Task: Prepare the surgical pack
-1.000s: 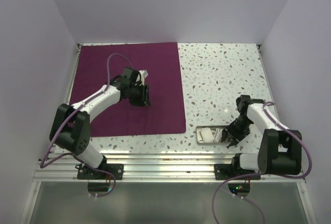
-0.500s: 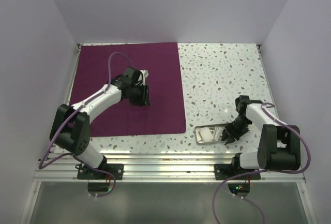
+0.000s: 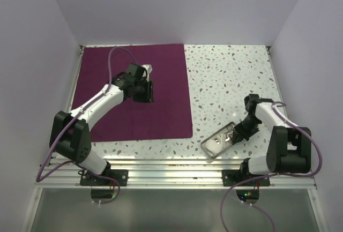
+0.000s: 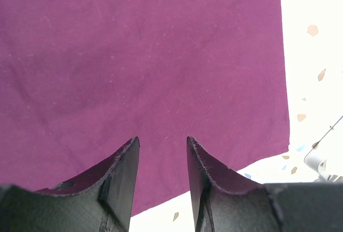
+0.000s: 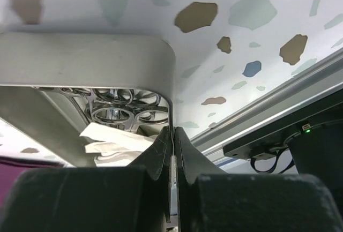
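The plum-purple cloth (image 3: 166, 66) (image 4: 134, 55) lies flat on the left half of the table. My left gripper (image 3: 150, 92) (image 4: 162, 142) hovers over the cloth's middle, open, with nothing between its fingers. The small steel tray (image 3: 214, 145) (image 5: 96, 55) sits askew near the front edge, right of the cloth. My right gripper (image 3: 235, 135) (image 5: 173, 131) is shut on the tray's thin rim at its right end. Inside the tray, the right wrist view shows silver instrument ring handles (image 5: 118, 111) and white gauze (image 5: 110, 141).
The speckled tabletop (image 3: 230, 76) extends to the right of the cloth. A metal rail (image 3: 171, 165) (image 5: 268, 114) runs along the table's front edge, just in front of the tray. White walls enclose the table at the back and sides.
My right gripper has closed onto the tray's rim, and the tray has swung from level to slanted. The left gripper has shifted slightly toward the back over the cloth.
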`<state>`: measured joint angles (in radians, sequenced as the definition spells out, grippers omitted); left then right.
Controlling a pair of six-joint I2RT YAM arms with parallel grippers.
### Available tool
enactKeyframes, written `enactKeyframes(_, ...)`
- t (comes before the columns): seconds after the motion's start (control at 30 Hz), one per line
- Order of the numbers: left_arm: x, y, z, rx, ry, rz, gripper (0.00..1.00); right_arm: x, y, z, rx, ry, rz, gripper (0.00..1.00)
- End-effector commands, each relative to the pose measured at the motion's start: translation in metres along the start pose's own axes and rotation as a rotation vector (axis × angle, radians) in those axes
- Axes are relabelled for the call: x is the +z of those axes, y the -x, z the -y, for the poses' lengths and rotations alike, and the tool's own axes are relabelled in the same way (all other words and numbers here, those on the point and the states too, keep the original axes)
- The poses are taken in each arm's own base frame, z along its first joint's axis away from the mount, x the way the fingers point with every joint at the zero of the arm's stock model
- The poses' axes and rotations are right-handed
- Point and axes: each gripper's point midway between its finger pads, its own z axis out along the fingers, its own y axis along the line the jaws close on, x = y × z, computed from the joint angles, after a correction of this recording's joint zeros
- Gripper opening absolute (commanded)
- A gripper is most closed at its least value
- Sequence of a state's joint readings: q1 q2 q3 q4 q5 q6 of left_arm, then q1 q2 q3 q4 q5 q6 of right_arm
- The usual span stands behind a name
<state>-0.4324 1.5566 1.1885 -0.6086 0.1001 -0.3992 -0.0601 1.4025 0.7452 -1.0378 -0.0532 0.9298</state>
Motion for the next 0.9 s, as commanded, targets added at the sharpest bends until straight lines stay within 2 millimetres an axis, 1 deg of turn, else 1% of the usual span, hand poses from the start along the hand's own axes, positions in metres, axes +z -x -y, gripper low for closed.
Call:
enactKeyframes(0.0,-0.019,0.022,0.002,0.026,0.004,0.067,0.44,-0.027,0.007,-0.011,-0.010,0.044,0.031,0.00)
enactKeyframes(0.03,-0.021,0.023,0.000,0.022,0.008,0.070,0.44,-0.036,0.007,-0.020,-0.012,0.077,0.033,0.00)
enactKeyframes(0.1,-0.023,0.025,-0.005,0.017,0.029,0.078,0.45,-0.046,0.008,-0.029,-0.016,0.097,0.051,0.00)
enactKeyframes(0.13,-0.024,0.027,-0.012,-0.002,0.047,0.079,0.45,-0.058,0.012,-0.040,-0.014,0.126,0.069,0.00)
enactKeyframes(0.2,-0.029,0.031,-0.022,-0.028,0.069,0.095,0.45,-0.062,0.005,-0.055,-0.047,0.117,0.057,0.00)
enactKeyframes(0.23,-0.032,0.035,-0.033,-0.070,0.084,0.103,0.45,-0.074,0.007,-0.072,-0.045,0.150,0.071,0.00)
enactKeyframes(0.27,-0.035,0.037,-0.039,-0.090,0.087,0.114,0.45,-0.078,0.000,-0.084,-0.078,0.162,0.078,0.00)
enactKeyframes(0.3,-0.037,0.038,-0.043,-0.112,0.077,0.120,0.44,-0.086,0.003,-0.104,-0.085,0.184,0.090,0.00)
enactKeyframes(0.33,-0.041,0.043,-0.054,-0.147,0.090,0.139,0.44,-0.090,0.001,-0.117,-0.077,0.198,0.093,0.00)
enactKeyframes(0.37,-0.046,0.046,-0.057,-0.158,0.091,0.154,0.44,-0.093,-0.008,-0.132,-0.112,0.215,0.100,0.00)
enactKeyframes(0.4,-0.049,0.048,-0.063,-0.167,0.108,0.167,0.44,-0.106,-0.009,-0.153,-0.126,0.254,0.112,0.00)
enactKeyframes(0.43,-0.051,0.049,-0.071,-0.182,0.129,0.173,0.44,-0.098,-0.013,-0.167,-0.116,0.234,0.092,0.00)
enactKeyframes(0.47,-0.054,0.052,-0.074,-0.186,0.141,0.184,0.44,-0.097,-0.025,-0.183,-0.148,0.240,0.085,0.00)
enactKeyframes(0.5,-0.057,0.053,-0.081,-0.194,0.171,0.193,0.45,-0.097,-0.031,-0.196,-0.154,0.245,0.079,0.00)
enactKeyframes(0.53,-0.058,0.052,-0.084,-0.212,0.182,0.189,0.45,-0.097,-0.035,-0.220,-0.142,0.262,0.068,0.00)
enactKeyframes(0.57,-0.060,0.052,-0.090,-0.227,0.220,0.195,0.45,-0.095,-0.049,-0.235,-0.171,0.274,0.065,0.00)
enactKeyframes(0.6,-0.061,0.052,-0.095,-0.237,0.246,0.199,0.45,-0.095,-0.055,-0.247,-0.179,0.279,0.064,0.00)
enactKeyframes(0.63,-0.060,0.044,-0.103,-0.271,0.286,0.185,0.45,-0.085,-0.082,-0.290,-0.205,0.287,0.047,0.00)
enactKeyframes(0.67,-0.061,0.044,-0.104,-0.272,0.287,0.184,0.45,-0.099,-0.083,-0.300,-0.210,0.330,0.055,0.00)
enactKeyframes(0.7,-0.060,0.043,-0.105,-0.283,0.296,0.183,0.44,-0.097,-0.091,-0.310,-0.205,0.336,0.049,0.00)
enactKeyframes(0.73,-0.060,0.039,-0.109,-0.291,0.308,0.177,0.44,-0.078,-0.105,-0.318,-0.228,0.299,0.042,0.00)
enactKeyframes(0.77,-0.060,0.037,-0.111,-0.300,0.317,0.176,0.44,-0.090,-0.114,-0.334,-0.240,0.344,0.048,0.00)
enactKeyframes(0.8,-0.060,0.036,-0.114,-0.308,0.326,0.175,0.44,-0.088,-0.122,-0.342,-0.237,0.348,0.044,0.00)
enactKeyframes(0.83,-0.060,0.033,-0.118,-0.315,0.343,0.171,0.44,-0.069,-0.136,-0.347,-0.256,0.314,0.037,0.00)
enactKeyframes(0.87,-0.060,0.031,-0.120,-0.327,0.349,0.171,0.44,-0.077,-0.145,-0.359,-0.249,0.347,0.033,0.00)
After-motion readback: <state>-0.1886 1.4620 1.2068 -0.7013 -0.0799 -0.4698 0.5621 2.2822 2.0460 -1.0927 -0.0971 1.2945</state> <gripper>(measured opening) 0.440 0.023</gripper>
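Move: The tray is already pinched between the right fingers by its near long side, close to the scissors end. The tray's middle is about 7 cm left of that hand and 1 cm back. It is bound for the middle of the purple cloth, roughly 24 cm ahead and 41 cm left; the cloth's near right corner is some 18 cm left, about level. From the left hand, the cloth's middle is about 7 cm ahead, 3 cm left and 12 cm below. The tray, still pinched by its side wall in the shut right fingers, is carried about 35 cm left and forward from the bare table over the cloth. It goes forward and up at first, then mostly leftward while sinking slightly, the wrist tipping its fingertips forward and turning a little counter-clockwise. The half-open left hand swings some 11 cm left above the cloth, rising slightly. ##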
